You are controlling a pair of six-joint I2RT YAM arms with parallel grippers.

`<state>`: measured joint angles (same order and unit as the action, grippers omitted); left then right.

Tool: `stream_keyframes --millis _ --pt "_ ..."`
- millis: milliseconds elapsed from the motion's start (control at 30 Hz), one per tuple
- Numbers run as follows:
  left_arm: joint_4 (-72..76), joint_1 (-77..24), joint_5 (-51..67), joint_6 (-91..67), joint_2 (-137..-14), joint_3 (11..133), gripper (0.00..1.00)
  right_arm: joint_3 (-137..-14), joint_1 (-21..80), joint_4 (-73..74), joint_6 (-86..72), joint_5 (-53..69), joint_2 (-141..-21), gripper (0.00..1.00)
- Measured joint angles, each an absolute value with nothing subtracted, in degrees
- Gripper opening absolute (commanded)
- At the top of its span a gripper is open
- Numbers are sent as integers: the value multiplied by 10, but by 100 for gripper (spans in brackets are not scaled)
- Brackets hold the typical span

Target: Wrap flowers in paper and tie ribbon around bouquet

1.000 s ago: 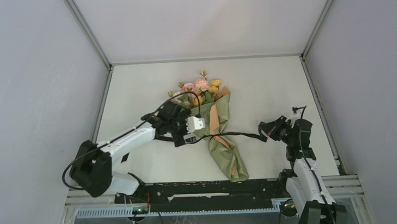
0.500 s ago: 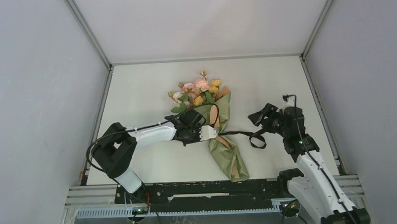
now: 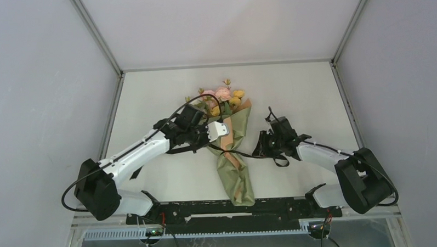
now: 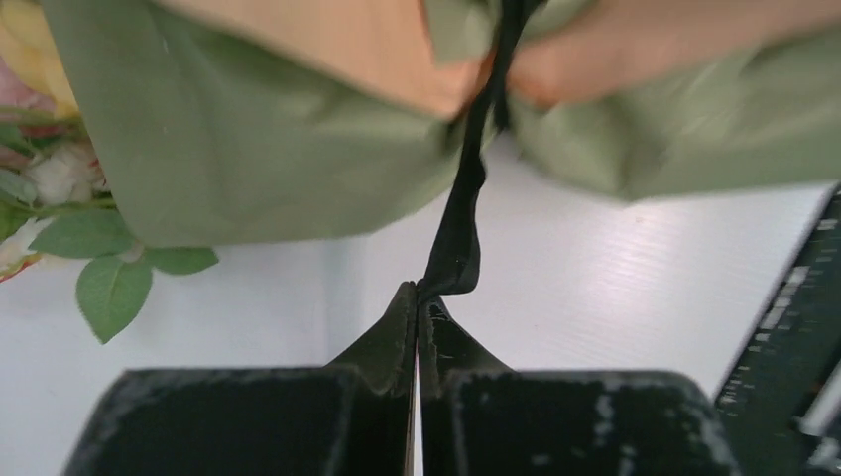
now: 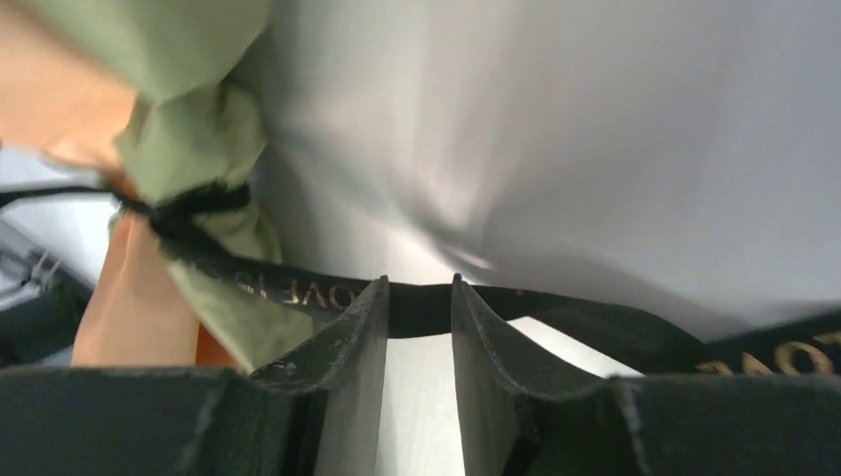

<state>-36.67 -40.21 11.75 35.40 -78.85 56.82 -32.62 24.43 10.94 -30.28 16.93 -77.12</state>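
Note:
The bouquet [image 3: 234,161] lies mid-table, pink and yellow flowers [image 3: 222,96] at its far end, olive paper [image 3: 241,186] tapering toward me. A black ribbon [image 3: 247,156] crosses its waist, knotted around the paper [image 5: 188,129]. My left gripper [image 3: 209,142] sits just left of the cone. In its wrist view it [image 4: 417,294] is shut on the ribbon [image 4: 458,233], which runs taut up to the paper [image 4: 278,149]. My right gripper [image 3: 262,146] is right of the cone. There it [image 5: 417,290] stands with a gap between its fingers, and the ribbon [image 5: 288,288] crosses the tips.
White table [image 3: 150,104] with grey walls on three sides. A slack ribbon loop [image 3: 283,162] lies beside the right wrist. A black rail [image 3: 208,209] runs along the near edge between the arm bases.
The left gripper closed on the ribbon and drew it left. The right gripper let go, swung left to the cone and is now part open over the ribbon. The bouquet's tail shifted left.

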Motion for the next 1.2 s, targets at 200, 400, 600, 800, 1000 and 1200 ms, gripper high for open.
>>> stream_keyframes --millis 200,400,600,800,1000,1200 --pt "-448 -399 215 326 -777 627 0 -273 347 31 -342 203 -734 39" --pt "-495 -399 272 251 -773 647 0 -256 377 75 -353 202 -628 48" --pt "-491 -397 291 156 -732 631 0 -253 401 46 -273 161 -437 60" --pt "-478 -377 317 57 -766 631 0 -193 493 -214 -169 145 -473 61" --pt "-418 -353 363 -57 -777 629 0 -189 561 -364 -151 120 -639 61" --pt "-342 -336 398 -139 -803 592 0 -189 593 -516 -183 98 -798 62"
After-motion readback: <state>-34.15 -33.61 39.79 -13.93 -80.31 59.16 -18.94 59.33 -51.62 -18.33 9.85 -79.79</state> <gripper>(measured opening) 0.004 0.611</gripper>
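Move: The left hand already pinches the ribbon's left tail; the knot lies some 6 cm to its right, 2 cm back and 7 cm lower. From the low right hand, that pinched ribbon is about 19 cm left, 1 cm forward and 7 cm up, with the knot about 12 cm left and level, fore and aft. The right tail runs just at its fingertips, and the paper's foot is roughly 17 cm back and 6 cm left. Keeping its pinch on the left tail, the left hand draws it back about 7 cm while rising, then edges right and slightly forward as the wrist turns counter-clockwise and tips. The right hand slides low left and back, lifts some 15 cm, crosses left over the wrapped bouquet and sinks halfway, fingers opening wider, to straddle closely around the left fingertips and their ribbon. ##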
